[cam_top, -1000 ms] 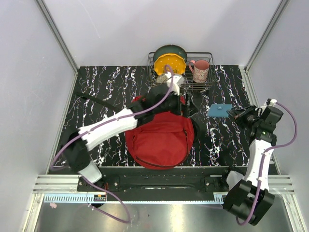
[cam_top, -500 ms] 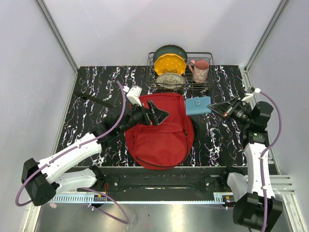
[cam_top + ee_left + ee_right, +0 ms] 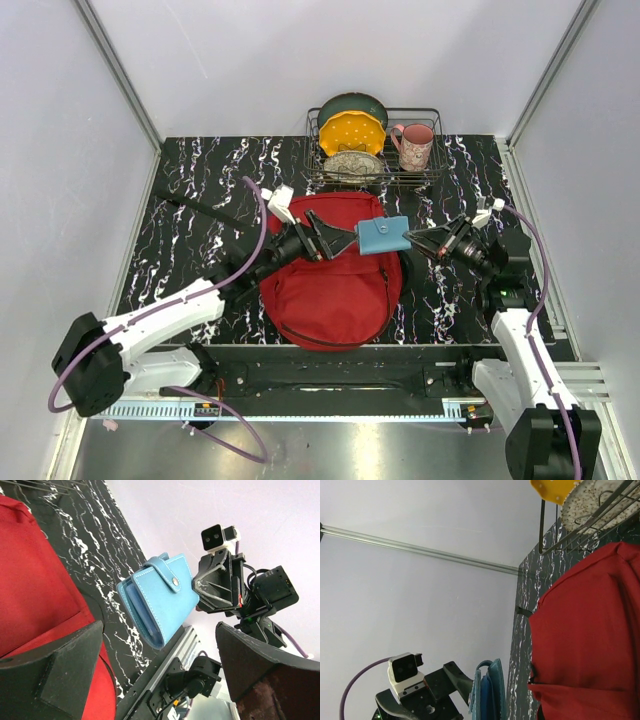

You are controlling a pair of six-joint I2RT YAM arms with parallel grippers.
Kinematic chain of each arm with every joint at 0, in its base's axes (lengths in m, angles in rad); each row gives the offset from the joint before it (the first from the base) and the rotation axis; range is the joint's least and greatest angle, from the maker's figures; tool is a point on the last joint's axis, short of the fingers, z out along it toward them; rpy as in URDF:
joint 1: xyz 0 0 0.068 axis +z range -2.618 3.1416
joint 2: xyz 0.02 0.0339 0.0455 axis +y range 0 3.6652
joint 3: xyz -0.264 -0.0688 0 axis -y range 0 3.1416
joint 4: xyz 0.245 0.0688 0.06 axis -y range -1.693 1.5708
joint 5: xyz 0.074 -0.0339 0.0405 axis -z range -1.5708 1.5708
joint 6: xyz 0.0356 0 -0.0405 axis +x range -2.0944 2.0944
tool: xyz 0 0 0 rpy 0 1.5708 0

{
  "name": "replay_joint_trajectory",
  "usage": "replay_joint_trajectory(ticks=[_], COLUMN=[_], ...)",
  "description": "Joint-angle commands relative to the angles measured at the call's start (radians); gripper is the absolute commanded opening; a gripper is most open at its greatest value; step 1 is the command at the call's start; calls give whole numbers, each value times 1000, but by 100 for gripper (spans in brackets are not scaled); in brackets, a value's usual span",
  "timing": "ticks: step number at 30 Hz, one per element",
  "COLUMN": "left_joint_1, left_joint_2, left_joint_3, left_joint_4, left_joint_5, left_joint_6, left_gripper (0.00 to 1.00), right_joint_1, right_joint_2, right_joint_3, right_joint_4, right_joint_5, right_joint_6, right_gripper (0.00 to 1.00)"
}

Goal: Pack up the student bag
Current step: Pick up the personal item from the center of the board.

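The student bag, red with black zippers, lies flat at the middle of the table; it also fills the right of the right wrist view and the left of the left wrist view. Above its right upper corner hangs a blue snap wallet, and my right gripper is shut on its right edge. My left gripper stands open over the top of the bag, facing the wallet, which hangs just beyond its fingertips without touching them. The wallet shows edge-on in the right wrist view.
A wire dish rack at the back of the marbled table holds a green plate, a yellow plate, a speckled plate and a pink mug. A black strap trails left of the bag. Grey walls close in both sides.
My right arm has swung left, carrying the wallet from the table's right side to the bag's upper right corner. My left arm drew back from the rack and turned its open gripper toward the wallet.
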Motion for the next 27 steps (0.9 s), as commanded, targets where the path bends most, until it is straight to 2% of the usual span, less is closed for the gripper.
replay_joint_trajectory(ticks=[1, 12, 17, 25, 27], left_joint_1=[-4, -27, -29, -29, -29], left_joint_2=[57, 129, 177, 208, 214], left_joint_3=[14, 62, 100, 135, 138], left_joint_4=[187, 192, 213, 228, 238], left_joint_5=[77, 80, 97, 117, 125], left_joint_6=[-57, -63, -66, -65, -69], left_gripper=[99, 99, 95, 72, 70], right_joint_1=[14, 20, 20, 18, 20], right_joint_2=[-15, -6, -4, -17, -17], right_joint_3=[3, -14, -17, -46, -51], right_joint_4=[121, 185, 202, 202, 199], right_joint_5=[27, 17, 7, -7, -12], right_joint_6=[53, 106, 122, 129, 129], right_gripper=[0, 0, 0, 0, 0])
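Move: Held up between the two hands, the wallet (the personal item) has its middle about 10 cm to the right of the left hand, level with it in height and forward reach. It sits in the right hand's shut fingers, its middle some 6 cm to that hand's left. Roughly 20 cm straight below the left hand lies the red bag; the dish rack stands about 28 cm ahead and 10 cm right of the left hand, some 18 cm lower. Reaching about 4.5 cm to the right, the left hand brings its open fingers up around the wallet's free end, dipping slightly and rising again on the way while turning some 5 degrees clockwise. Late in the reach the fingers start closing, by roughly a quarter, without having shut on the wallet. The right hand keeps its pinch on the other end, lifting about 1 cm and rolling slightly. ##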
